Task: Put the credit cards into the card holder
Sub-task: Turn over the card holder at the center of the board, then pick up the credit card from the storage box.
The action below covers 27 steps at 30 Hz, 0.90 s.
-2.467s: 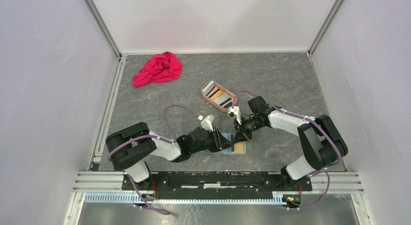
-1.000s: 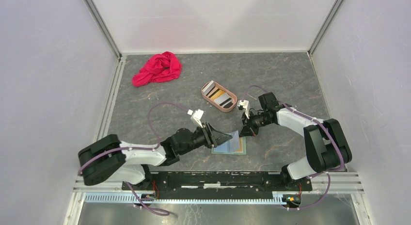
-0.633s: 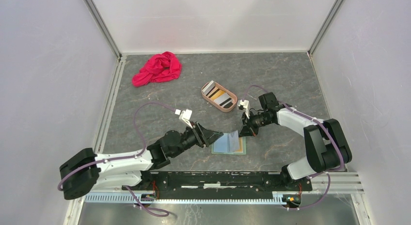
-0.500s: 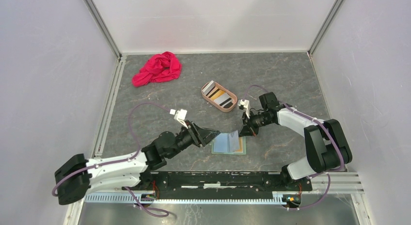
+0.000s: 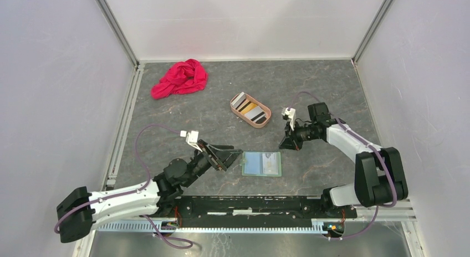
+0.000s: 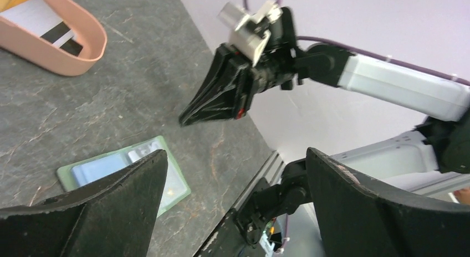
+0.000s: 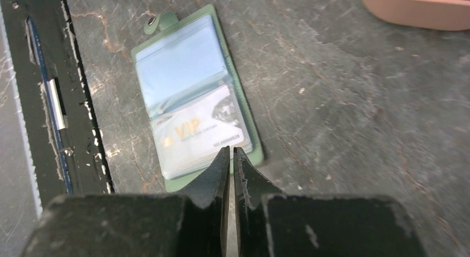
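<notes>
The card holder [image 5: 256, 163] lies open and flat near the front edge, sage-green with light blue pockets [image 7: 183, 63]. A white credit card [image 7: 200, 129] printed VIP sits in its pocket. More credit cards [image 5: 248, 107], orange, grey and white, lie in the tray. My left gripper [image 5: 233, 156] hovers just left of the holder, open wide and empty [image 6: 237, 153]. To the holder's upper right is my right gripper [image 5: 285, 146], pointing down at it. Its jaws are pressed almost together with nothing between them [image 7: 231, 150].
A pinkish-tan oval tray [image 5: 262, 119] stands behind the holder, mid-table. A crumpled red cloth [image 5: 180, 78] lies at the back left. The black base rail [image 5: 244, 204] runs just in front of the holder. White walls close in both sides.
My left arm drew back to the left and its jaws opened wide, letting go of the holder. The right gripper pulled away up and right, leaving the card in the pocket.
</notes>
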Each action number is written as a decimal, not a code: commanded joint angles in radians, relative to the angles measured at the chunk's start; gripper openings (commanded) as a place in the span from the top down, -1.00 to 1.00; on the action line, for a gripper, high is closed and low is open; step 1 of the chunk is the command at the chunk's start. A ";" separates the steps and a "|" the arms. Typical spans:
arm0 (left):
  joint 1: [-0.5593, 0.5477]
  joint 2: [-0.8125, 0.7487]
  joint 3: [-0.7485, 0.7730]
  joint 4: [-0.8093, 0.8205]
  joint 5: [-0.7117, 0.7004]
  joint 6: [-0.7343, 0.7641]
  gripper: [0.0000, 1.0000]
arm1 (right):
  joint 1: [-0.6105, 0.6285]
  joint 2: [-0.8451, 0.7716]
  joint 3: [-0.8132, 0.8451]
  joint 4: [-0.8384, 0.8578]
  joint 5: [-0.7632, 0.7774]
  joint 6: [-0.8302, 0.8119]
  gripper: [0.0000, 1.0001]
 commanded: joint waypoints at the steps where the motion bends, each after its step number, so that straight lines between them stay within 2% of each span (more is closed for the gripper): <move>1: -0.001 0.052 0.067 -0.032 -0.015 0.065 -1.00 | -0.047 -0.079 0.008 0.005 -0.010 -0.037 0.78; 7: 0.000 0.083 0.170 -0.386 -0.097 0.055 -1.00 | -0.096 -0.179 -0.007 0.011 -0.028 -0.064 0.73; 11: -0.001 0.131 0.234 -0.520 -0.112 0.053 -1.00 | -0.122 -0.264 -0.041 0.047 -0.087 -0.074 0.64; 15: -0.009 0.246 0.395 -0.740 -0.178 0.054 -0.95 | -0.128 -0.316 -0.109 0.119 -0.154 -0.080 0.19; 17: -0.027 0.330 0.463 -0.850 -0.225 0.067 -0.94 | -0.129 -0.298 -0.109 0.097 -0.179 -0.108 0.11; 22: -0.110 0.512 0.604 -0.964 -0.328 0.075 -0.93 | -0.130 -0.189 -0.017 -0.084 -0.199 -0.220 0.11; 27: -0.131 0.670 0.689 -1.014 -0.327 0.058 -0.86 | -0.131 -0.176 -0.071 0.037 -0.123 -0.077 0.13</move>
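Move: Below the left hand, some 20 cm down, the open card holder lies about 10 cm to the right and 1 cm back. The pink card box stands roughly 19 cm ahead of the left hand and 6 cm to its right. The right gripper is about 7 cm farther out than the holder and 8 cm to its right. From that right hand, the holder lies about 8 cm left, 7 cm back and 6 cm below; the box is some 12 cm ahead and 12 cm left. Sinking about 10 cm towards the clasp end of the card holder, the left hand also drifts right and a little forward while it rolls over some 50 degrees, so its wide-open fingers come to point down at the holder. The right hand lifts clear by about 6 cm, edging right, then comes back down a couple of centimetres, its shut fingers opening to nearly half. ##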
